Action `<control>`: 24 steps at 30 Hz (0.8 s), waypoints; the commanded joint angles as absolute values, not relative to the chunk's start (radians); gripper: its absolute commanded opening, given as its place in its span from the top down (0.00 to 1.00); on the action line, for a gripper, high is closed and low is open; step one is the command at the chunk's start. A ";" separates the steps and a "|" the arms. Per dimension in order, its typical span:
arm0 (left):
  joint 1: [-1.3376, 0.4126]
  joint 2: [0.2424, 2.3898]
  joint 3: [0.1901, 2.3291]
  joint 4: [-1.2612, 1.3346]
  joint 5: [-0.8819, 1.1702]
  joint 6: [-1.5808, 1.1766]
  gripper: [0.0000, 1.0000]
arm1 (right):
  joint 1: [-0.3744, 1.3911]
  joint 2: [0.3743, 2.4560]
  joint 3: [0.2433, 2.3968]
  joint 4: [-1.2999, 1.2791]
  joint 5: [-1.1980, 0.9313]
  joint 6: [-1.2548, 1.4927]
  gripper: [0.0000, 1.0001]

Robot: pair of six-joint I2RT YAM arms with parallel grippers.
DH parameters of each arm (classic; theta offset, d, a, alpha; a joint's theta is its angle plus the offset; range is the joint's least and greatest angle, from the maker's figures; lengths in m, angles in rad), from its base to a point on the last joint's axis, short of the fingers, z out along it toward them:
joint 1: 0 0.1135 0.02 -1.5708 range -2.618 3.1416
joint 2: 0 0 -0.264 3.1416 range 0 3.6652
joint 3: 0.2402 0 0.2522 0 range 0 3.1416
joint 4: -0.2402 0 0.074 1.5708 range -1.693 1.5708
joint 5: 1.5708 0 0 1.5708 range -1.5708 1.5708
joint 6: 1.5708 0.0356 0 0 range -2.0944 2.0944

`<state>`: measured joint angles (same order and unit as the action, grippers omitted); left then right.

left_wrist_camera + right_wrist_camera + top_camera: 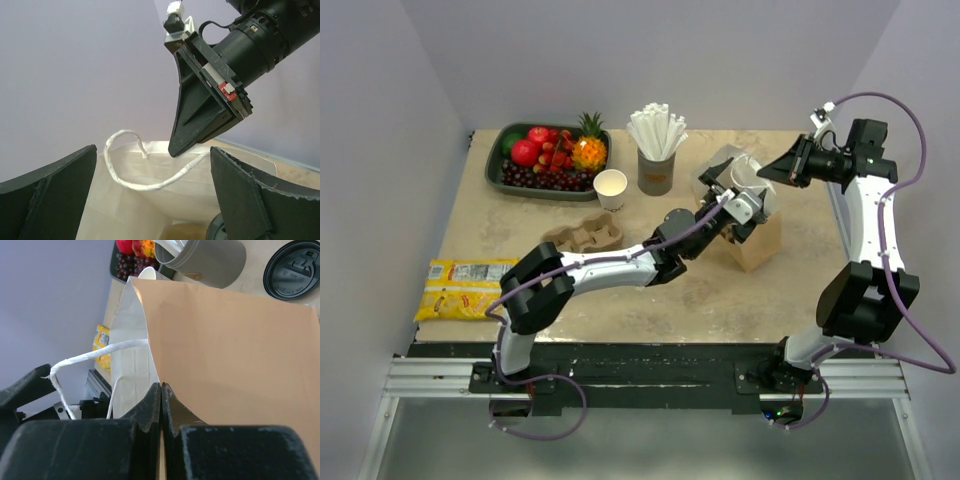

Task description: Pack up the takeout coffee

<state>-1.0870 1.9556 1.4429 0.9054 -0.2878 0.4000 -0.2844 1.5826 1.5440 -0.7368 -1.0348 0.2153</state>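
A brown paper bag (760,250) with a white inside (130,200) and white cord handles stands at the table's centre right. My right gripper (765,172) (161,387) is shut on the bag's top edge (150,340). My left gripper (742,195) (152,155) hangs wide open over the bag's mouth with nothing between its fingers. The takeout coffee's black lid (292,270) shows beyond the bag's brown wall in the right wrist view; its cup is hidden. A dark round rim (218,231) sits low beside my left gripper's right finger; I cannot tell whether it is that lid.
An open white paper cup (610,188) and a grey cup of white straws (656,160) stand left of the bag. A brown pulp carrier (585,236) lies nearer. A fruit tray (501,160) is at the back left and a yellow packet (465,287) at the left edge.
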 commanded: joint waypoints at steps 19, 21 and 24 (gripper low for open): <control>-1.048 1.892 1.661 1.211 -0.458 0.844 0.00 | -0.366 1.601 1.658 -0.838 -1.022 0.268 1.00; -1.007 1.850 1.669 1.055 -0.474 0.746 0.00 | -0.396 1.623 1.666 -0.850 -1.020 0.264 1.00; -0.944 1.813 1.697 0.802 -0.505 0.580 0.00 | -0.448 1.651 1.637 -0.850 -1.008 0.253 1.00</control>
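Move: Just below the open left hand is the paper bag, its middle about 18 cm lower, 2 cm to the right and 1 cm ahead. The grey straw cup is roughly 21 cm left of this hand, 13 cm ahead and 24 cm down, and the loose black lid about 8 cm left, 13 cm ahead and 32 cm down. From the right hand, shut on the bag's rim, the bag's middle lies 5 cm left, 4 cm back and 13 cm below. Lifting away from the bag's mouth and handle, the left hand climbs about 14 cm and drifts some 9 cm left, edging forward only at the end; its wide-open fingers tip up and swing roughly 20 degrees counter-clockwise. The right hand keeps the rim pinched, nearly still at first, then draws it about 4 cm right with a slight clockwise turn. ##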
